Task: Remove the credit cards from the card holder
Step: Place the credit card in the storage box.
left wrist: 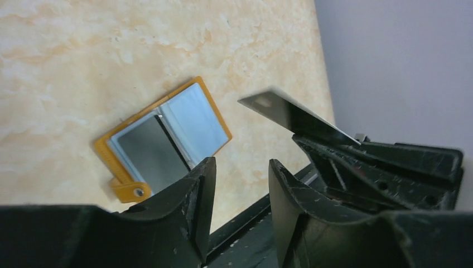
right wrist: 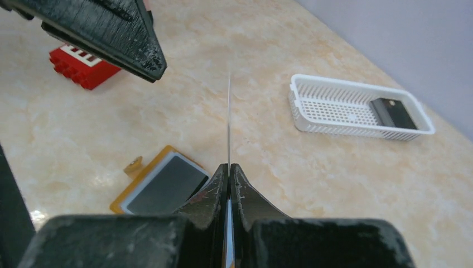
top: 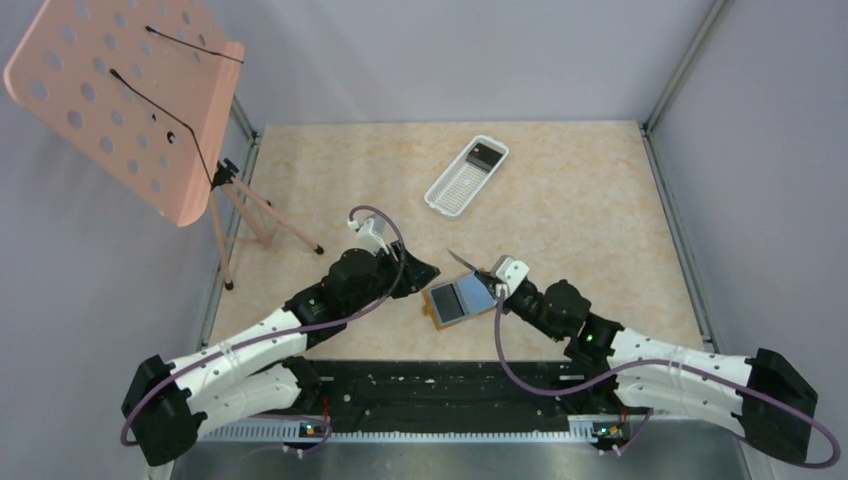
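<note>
The tan card holder (top: 456, 302) lies open on the table between my arms, its blue-grey inner panels facing up. In the left wrist view the card holder (left wrist: 162, 137) has its tab at the lower left. My right gripper (right wrist: 229, 166) is shut on a thin credit card (right wrist: 228, 117), seen edge-on and lifted above the holder (right wrist: 159, 187). From above, that credit card (top: 462, 262) sticks out past the right gripper (top: 490, 283). My left gripper (left wrist: 241, 173) is open with nothing between its fingers, just left of the held card (left wrist: 290, 114).
A white slotted tray (top: 452, 190) at the back centre holds a dark card (top: 487, 156). A pink perforated music stand (top: 130, 100) on a tripod stands at the far left. A red toy block (right wrist: 83, 67) lies beyond the left gripper's finger (right wrist: 111, 33).
</note>
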Robot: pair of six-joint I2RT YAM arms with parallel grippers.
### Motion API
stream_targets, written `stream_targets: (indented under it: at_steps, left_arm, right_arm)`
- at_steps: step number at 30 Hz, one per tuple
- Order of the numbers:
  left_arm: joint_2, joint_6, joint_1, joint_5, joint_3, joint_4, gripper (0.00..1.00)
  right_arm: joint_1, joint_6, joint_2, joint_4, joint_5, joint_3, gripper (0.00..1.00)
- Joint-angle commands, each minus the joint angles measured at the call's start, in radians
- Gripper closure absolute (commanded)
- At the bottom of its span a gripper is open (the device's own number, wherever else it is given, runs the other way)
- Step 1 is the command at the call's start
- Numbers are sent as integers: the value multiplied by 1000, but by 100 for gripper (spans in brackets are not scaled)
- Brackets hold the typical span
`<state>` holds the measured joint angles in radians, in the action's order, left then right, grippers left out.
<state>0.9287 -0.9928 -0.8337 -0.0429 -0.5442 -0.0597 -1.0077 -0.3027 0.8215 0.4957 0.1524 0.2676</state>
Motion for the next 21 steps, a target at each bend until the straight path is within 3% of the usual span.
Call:
stream_targets:
  at_steps: [1,11,18,21]
  left_arm:
    - [-26,185,1,-14,-75,99,54]
    - [-110,306,2,1,-55,111,49]
    - [-119,399,3,-43,-129,262,47]
    - [-71,480,2,-80,-225,398,20]
  right_arm:
    - [39,231,-14,-88,-49,92,100]
    - [167,526,19,-134,-314,161,100]
    - [334,730,52,-245,-265,257,100]
    - [432,817,114,-322,-236,359,100]
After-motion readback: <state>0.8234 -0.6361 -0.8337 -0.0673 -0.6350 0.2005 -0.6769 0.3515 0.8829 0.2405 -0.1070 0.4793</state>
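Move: The right hand already holds a black card. The storage box lies some 32 cm straight ahead of it and about 14 cm below, with the black card already in that box some 38 cm ahead and 5 cm to the right. The card holder lies almost under this hand, level with it, about 3 cm left and 14 cm down. From the left hand the storage box is some 32 cm ahead, 10 cm right and 16 cm below. The right hand keeps the black card pinched and heads for the storage box. It first rolls almost in place, rising a little, then goes forward about 4 cm with some more lift and a slight drift right. The roll is some 40 degrees in all, left side rising, turning the card from on edge towards flat. The empty left hand draws left about 3 cm, rolling slightly and opening wider. ##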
